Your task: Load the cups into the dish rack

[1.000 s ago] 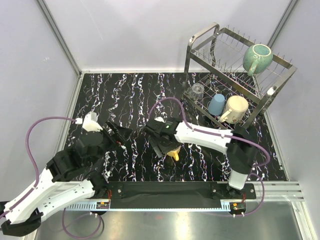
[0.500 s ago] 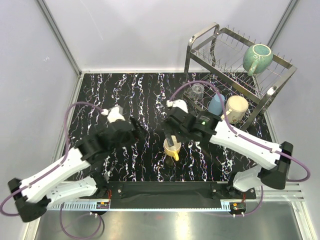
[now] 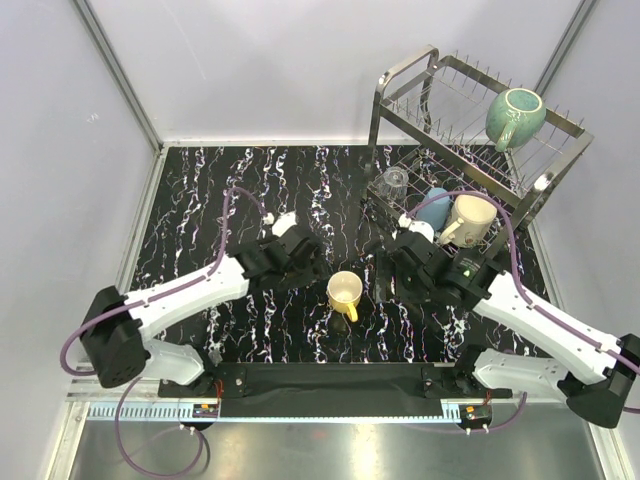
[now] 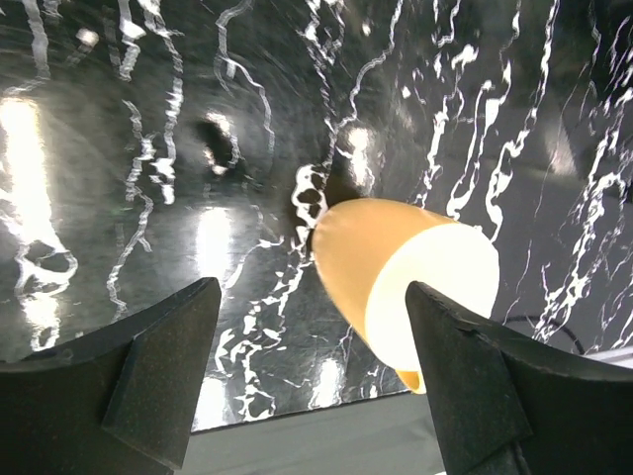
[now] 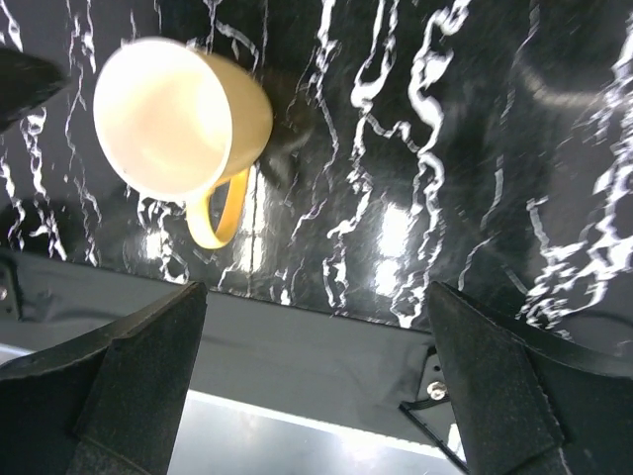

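The yellow mug [image 3: 344, 292] stands upright on the black marble table [image 3: 200, 200], handle toward the near edge. My left gripper [image 3: 311, 267] is just left of it, open; in the left wrist view the yellow mug [image 4: 406, 287] lies ahead, close to the right finger [image 4: 475, 386], not gripped. My right gripper [image 3: 384, 278] is open and empty to the mug's right; its wrist view has the yellow mug [image 5: 178, 119] at upper left. The dish rack [image 3: 400, 75] holds a teal mug [image 3: 515, 116] on top, and a clear glass [image 3: 395, 182], a light-blue cup [image 3: 433, 208] and a cream mug [image 3: 470, 217] below.
The rack fills the far right corner against the white walls. A dark mat [image 3: 320, 380] and a metal rail run along the table's near edge, by the arm bases. Purple cables loop over both arms.
My right gripper opened off the yellow mug, left it standing on the table and drew away to the right. My left arm swung in from the left, up beside the mug.
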`<control>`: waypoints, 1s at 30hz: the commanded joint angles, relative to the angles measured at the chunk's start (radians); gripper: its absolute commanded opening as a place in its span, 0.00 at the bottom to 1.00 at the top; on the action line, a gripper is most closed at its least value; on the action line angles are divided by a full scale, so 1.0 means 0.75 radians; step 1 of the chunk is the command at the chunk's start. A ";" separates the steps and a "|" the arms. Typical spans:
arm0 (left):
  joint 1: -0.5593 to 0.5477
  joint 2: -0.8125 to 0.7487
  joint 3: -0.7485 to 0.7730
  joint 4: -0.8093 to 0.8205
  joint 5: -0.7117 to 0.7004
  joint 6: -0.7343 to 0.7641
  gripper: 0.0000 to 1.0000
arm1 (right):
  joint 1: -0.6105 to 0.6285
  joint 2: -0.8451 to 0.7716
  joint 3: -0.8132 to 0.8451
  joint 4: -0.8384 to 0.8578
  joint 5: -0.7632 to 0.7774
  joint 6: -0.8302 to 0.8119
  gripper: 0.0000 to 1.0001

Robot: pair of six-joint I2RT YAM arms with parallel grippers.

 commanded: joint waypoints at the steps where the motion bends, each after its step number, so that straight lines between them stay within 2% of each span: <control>1: -0.029 0.071 0.082 0.118 0.069 -0.014 0.80 | -0.021 -0.021 -0.046 0.077 -0.132 0.069 1.00; 5: -0.049 0.157 0.102 0.122 0.082 -0.036 0.78 | -0.025 -0.070 -0.067 0.096 -0.202 0.062 1.00; 8: -0.061 0.200 0.102 0.129 0.068 -0.036 0.72 | -0.033 -0.154 -0.085 0.124 -0.252 0.048 1.00; 14: -0.068 0.288 0.084 0.182 0.127 -0.051 0.61 | -0.058 -0.212 -0.008 0.022 -0.205 -0.011 1.00; 19: -0.070 0.296 0.058 0.261 0.159 -0.032 0.38 | -0.091 -0.183 -0.063 0.079 -0.410 -0.040 1.00; 20: -0.068 0.296 0.053 0.274 0.170 -0.028 0.31 | -0.093 -0.183 -0.081 0.102 -0.443 -0.034 1.00; 21: -0.068 0.302 0.053 0.282 0.180 -0.020 0.17 | -0.093 -0.187 -0.111 0.146 -0.472 -0.028 1.00; 23: -0.068 0.324 0.070 0.298 0.208 0.010 0.05 | -0.095 -0.197 -0.136 0.187 -0.534 -0.015 1.00; 25: -0.068 0.333 0.078 0.300 0.237 0.031 0.00 | -0.095 -0.189 -0.132 0.192 -0.552 -0.013 1.00; 30: -0.065 0.221 0.047 0.384 0.260 0.088 0.00 | -0.095 -0.195 -0.106 0.202 -0.577 -0.007 1.00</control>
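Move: The yellow cup stands on the table some 8 cm to the right of the left gripper, about 2 cm nearer the base, its middle roughly 9 cm lower; from the right gripper it is about 11 cm left, 2 cm ahead and 14 cm down. In the rack, the clear glass sits some 24 cm ahead and 18 cm right of the left gripper, and the blue cup some 17 cm ahead and 27 cm right, both about 5 cm below it. Bring the left gripper about 6 cm right and 5 cm down onto the near-side wall of the yellow cup, going right first, then mostly down, and shut the open fingers to pinch the rim with one finger inside. Meanwhile draw the empty right gripper back about 4 cm and 3 cm left, rolling its left side up some 15 degrees, fingers kept wide. ##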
